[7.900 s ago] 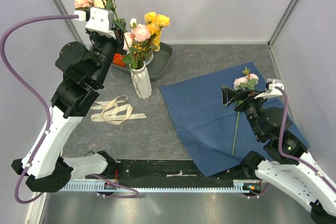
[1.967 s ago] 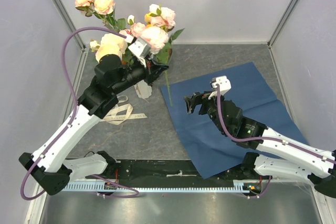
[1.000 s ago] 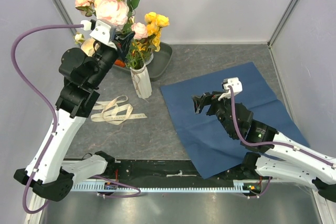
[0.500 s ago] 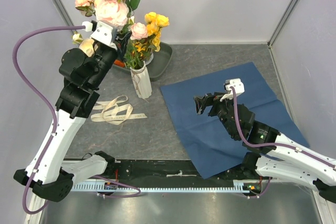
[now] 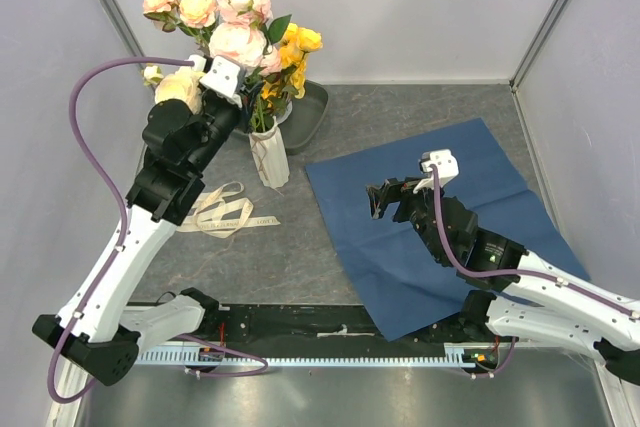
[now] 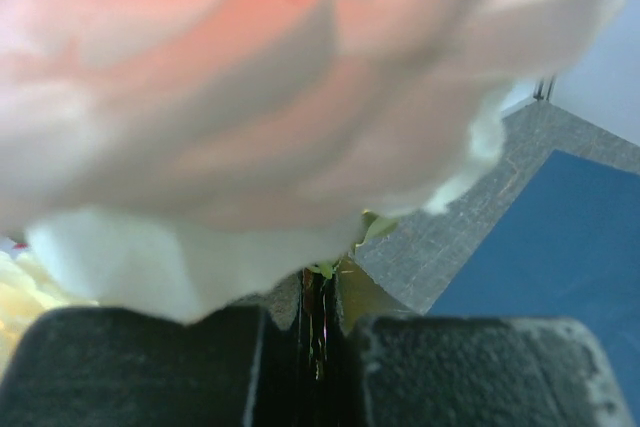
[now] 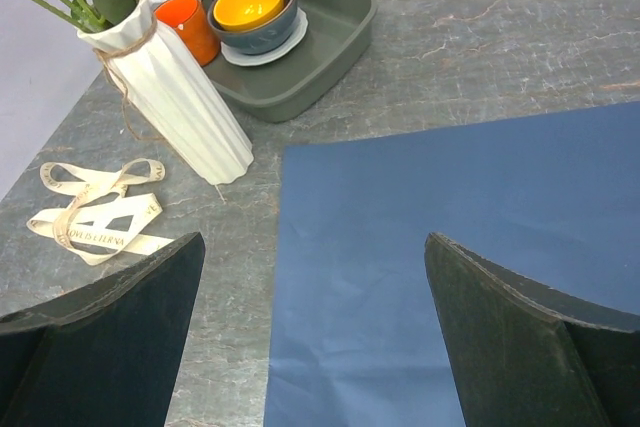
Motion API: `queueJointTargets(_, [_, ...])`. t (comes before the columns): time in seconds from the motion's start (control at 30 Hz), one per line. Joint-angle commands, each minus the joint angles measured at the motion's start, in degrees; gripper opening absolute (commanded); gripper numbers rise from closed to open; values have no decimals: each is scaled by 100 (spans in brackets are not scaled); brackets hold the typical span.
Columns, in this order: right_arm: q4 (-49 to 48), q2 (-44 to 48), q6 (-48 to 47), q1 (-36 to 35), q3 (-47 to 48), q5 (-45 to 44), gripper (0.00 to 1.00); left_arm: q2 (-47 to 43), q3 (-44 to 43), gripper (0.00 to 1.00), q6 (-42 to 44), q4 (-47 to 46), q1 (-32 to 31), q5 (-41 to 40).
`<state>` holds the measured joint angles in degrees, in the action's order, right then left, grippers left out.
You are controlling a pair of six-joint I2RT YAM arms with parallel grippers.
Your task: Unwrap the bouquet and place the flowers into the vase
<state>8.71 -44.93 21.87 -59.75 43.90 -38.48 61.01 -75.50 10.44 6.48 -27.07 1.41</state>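
My left gripper (image 5: pixel 243 97) is shut on the thin green stem (image 6: pixel 318 317) of pale pink flowers (image 5: pixel 240 42), held up just left of the yellow flowers (image 5: pixel 296 43) that stand in the white ribbed vase (image 5: pixel 268 157). In the left wrist view a big pink bloom (image 6: pixel 250 77) fills most of the picture, and the stem runs between the two black fingers (image 6: pixel 140 367). My right gripper (image 5: pixel 385 199) hangs wide open and empty over the left part of the flat blue paper (image 5: pixel 450 197). From the right wrist, the vase (image 7: pixel 180 107) shows upright with green stems in it.
The cream ribbon (image 5: pixel 215 212) lies loose on the table left of the vase. Behind the vase a dark grey tray (image 7: pixel 320 37) holds an orange cup (image 7: pixel 190 27) and a yellow bowl (image 7: pixel 248 2). White walls close the cell on three sides.
The left arm has swung right and down toward the vase, carrying the pink flowers with it. The right arm has moved left and a little down and stays open.
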Motion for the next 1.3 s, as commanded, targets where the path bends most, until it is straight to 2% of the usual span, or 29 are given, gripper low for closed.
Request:
queueJointTargets(0.0, [-97, -51, 54, 16, 66, -107, 98, -151, 316, 2, -42, -446, 26, -115])
queueJointTargets(0.3, [-141, -86, 151, 24, -48, -134, 98, -195, 782, 2, -50, -955, 26, -685])
queueJointTargets(0.57, [-194, -148, 213, 24, -101, -116, 98, -81, 950, 2, -428, -1114, 26, -993])
queueJointTargets(1.27, [-291, -236, 292, 24, -215, -81, 98, 253, 924, 2, -868, -842, 18, -1055])
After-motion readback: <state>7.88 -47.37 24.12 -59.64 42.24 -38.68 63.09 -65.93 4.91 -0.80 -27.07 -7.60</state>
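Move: The vase mouth, where the pink rose in the left hand is being taken, lies about 7 cm ahead of that hand, 1 cm to its left and some 22 cm below. The yellow roses stand about 13 cm ahead of the hand, 6 cm to its right and 5 cm below. On the table some 44 cm beneath, the tray is 28 cm ahead and 5 cm left, and the ribbon 5 cm back and 15 cm left. From the right hand, the vase mouth is 18 cm ahead, 21 cm left and 5 cm below. The pink rose, its stem still pinched in the shut left fingers, is lowered towards the vase mouth: down about 6 cm in all, quick at first and then slower, while easing forward half as far. The left wrist swings a little counter-clockwise, then tips slightly down, never loosening its hold. The open, empty right hand sinks some 2 cm over the blue wrapping. ##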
